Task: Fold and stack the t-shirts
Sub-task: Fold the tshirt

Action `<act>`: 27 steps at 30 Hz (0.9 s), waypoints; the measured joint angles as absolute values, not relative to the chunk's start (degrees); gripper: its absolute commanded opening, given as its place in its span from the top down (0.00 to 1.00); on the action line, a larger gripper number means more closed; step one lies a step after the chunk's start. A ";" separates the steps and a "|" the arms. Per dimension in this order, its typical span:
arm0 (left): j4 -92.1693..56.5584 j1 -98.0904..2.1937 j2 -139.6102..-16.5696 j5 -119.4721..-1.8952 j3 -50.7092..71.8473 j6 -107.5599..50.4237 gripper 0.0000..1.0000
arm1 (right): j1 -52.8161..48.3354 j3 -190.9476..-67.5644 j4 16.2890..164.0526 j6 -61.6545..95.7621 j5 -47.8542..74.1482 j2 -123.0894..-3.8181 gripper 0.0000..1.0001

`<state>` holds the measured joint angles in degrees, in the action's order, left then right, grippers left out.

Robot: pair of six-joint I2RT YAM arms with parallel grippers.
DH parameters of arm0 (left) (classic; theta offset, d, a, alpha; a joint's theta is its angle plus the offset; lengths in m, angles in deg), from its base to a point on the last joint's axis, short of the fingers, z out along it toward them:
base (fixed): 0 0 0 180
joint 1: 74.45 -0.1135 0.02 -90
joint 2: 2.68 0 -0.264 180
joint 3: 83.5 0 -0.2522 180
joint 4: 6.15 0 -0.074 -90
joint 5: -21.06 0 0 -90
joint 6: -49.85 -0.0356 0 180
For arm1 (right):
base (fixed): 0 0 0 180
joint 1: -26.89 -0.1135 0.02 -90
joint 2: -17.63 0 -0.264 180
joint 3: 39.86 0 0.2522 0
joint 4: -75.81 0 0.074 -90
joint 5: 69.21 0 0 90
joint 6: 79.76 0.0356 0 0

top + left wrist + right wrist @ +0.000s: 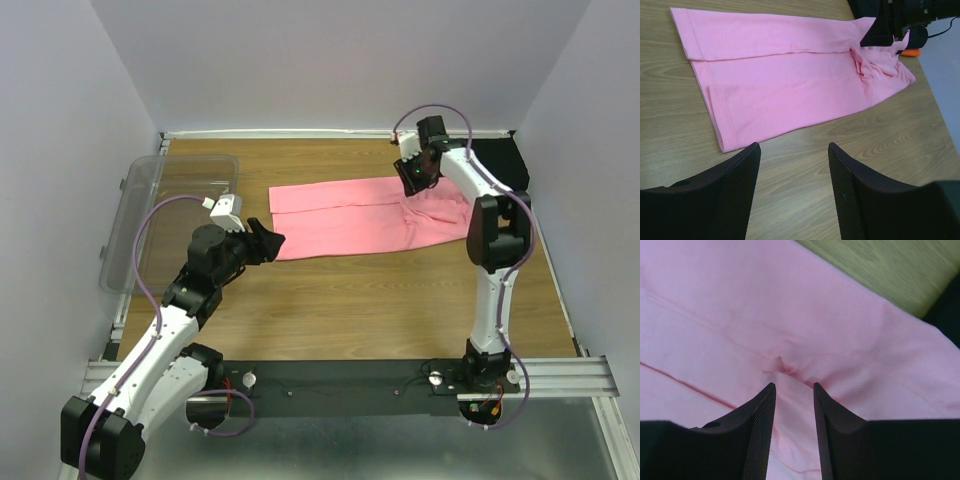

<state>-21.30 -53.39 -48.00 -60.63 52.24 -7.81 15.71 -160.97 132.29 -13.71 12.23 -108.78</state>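
A bright pink t-shirt [350, 215] lies folded into a long strip across the back of the table, bunched at its right end. My right gripper [413, 180] hangs over that bunched end. Its jaws are open in the right wrist view [794, 385], with a raised ridge of pink cloth [790, 300] between the fingers. My left gripper [270, 238] is open and empty, high over bare wood just short of the shirt's near left corner [722, 145]. A black t-shirt [505, 160] lies in the back right corner. A sliver of orange-red t-shirt [910, 51] shows beside it.
A clear plastic tub [150, 210] stands along the left edge of the table, beside my left arm. White walls close in the table at the back and both sides. Bare wood [380, 300] stretches between the pink shirt and the arm bases.
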 measured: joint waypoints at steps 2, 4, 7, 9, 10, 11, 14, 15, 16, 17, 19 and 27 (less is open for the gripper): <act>-21.30 -53.39 -47.87 -60.63 52.24 -7.81 0.35 | 17.67 -159.68 132.25 -12.48 12.19 -107.17 0.57; -21.30 -53.39 -47.65 -60.61 52.24 -7.81 0.35 | 20.23 -157.63 131.90 -11.83 11.90 -105.02 0.57; -20.97 -53.39 -47.52 -60.32 52.24 -7.81 0.35 | 26.20 -152.75 131.29 -11.26 10.99 -100.70 0.57; -20.58 -53.39 -47.52 -60.06 52.24 -7.81 0.35 | 28.62 -150.79 131.20 -11.17 10.83 -99.47 0.57; -20.20 -53.39 -47.55 -59.84 52.24 -7.81 0.35 | 30.77 -149.32 131.07 -10.97 10.68 -98.93 0.57; -20.12 -53.39 -47.55 -59.75 52.24 -7.81 0.35 | 31.64 -148.86 130.98 -10.82 10.64 -98.88 0.57; -19.92 -53.39 -47.55 -59.38 52.24 -7.81 0.35 | 32.76 -147.33 130.76 -10.67 10.13 -98.97 0.57; -19.92 -53.39 -47.55 -59.32 52.24 -7.81 0.35 | 32.73 -147.31 130.76 -10.60 9.91 -99.08 0.57; -19.90 -53.39 -47.55 -59.27 52.24 -7.81 0.35 | 32.73 -147.31 130.48 -10.54 9.63 -99.19 0.57; -19.90 -53.39 -47.55 -59.27 52.24 -7.81 0.35 | 32.71 -147.33 130.17 -10.49 9.37 -99.38 0.57; -19.90 -53.39 -47.55 -59.25 52.24 -7.81 0.35 | 32.60 -147.86 130.02 -10.32 8.80 -100.08 0.57; -19.85 -53.39 -47.55 -59.25 52.24 -7.81 0.35 | 32.97 -149.85 129.54 -10.12 7.93 -103.82 0.57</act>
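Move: The layered right end of the t-shirt lies about 14 cm to the right of the right gripper, 4 cm back and 4 cm below. The black box sits some 19 cm right and 7 cm ahead of the gripper, with the orange strip about 22 cm right and 2 cm back. The folded-in bunch of cloth is 7 cm back and 2 cm right. From the left gripper, that right end is roughly 50 cm right, 10 cm ahead and 17 cm below. Swing the right gripper about 13 cm to the right, over the t-shirt to its layered right end, drawing back some 4 cm as you rise slightly and turning the wrist clockwise by nearly 20 degrees. Then ease down about 4 cm from that height and slightly forward, close over the cloth, keeping the fingers part-open. ##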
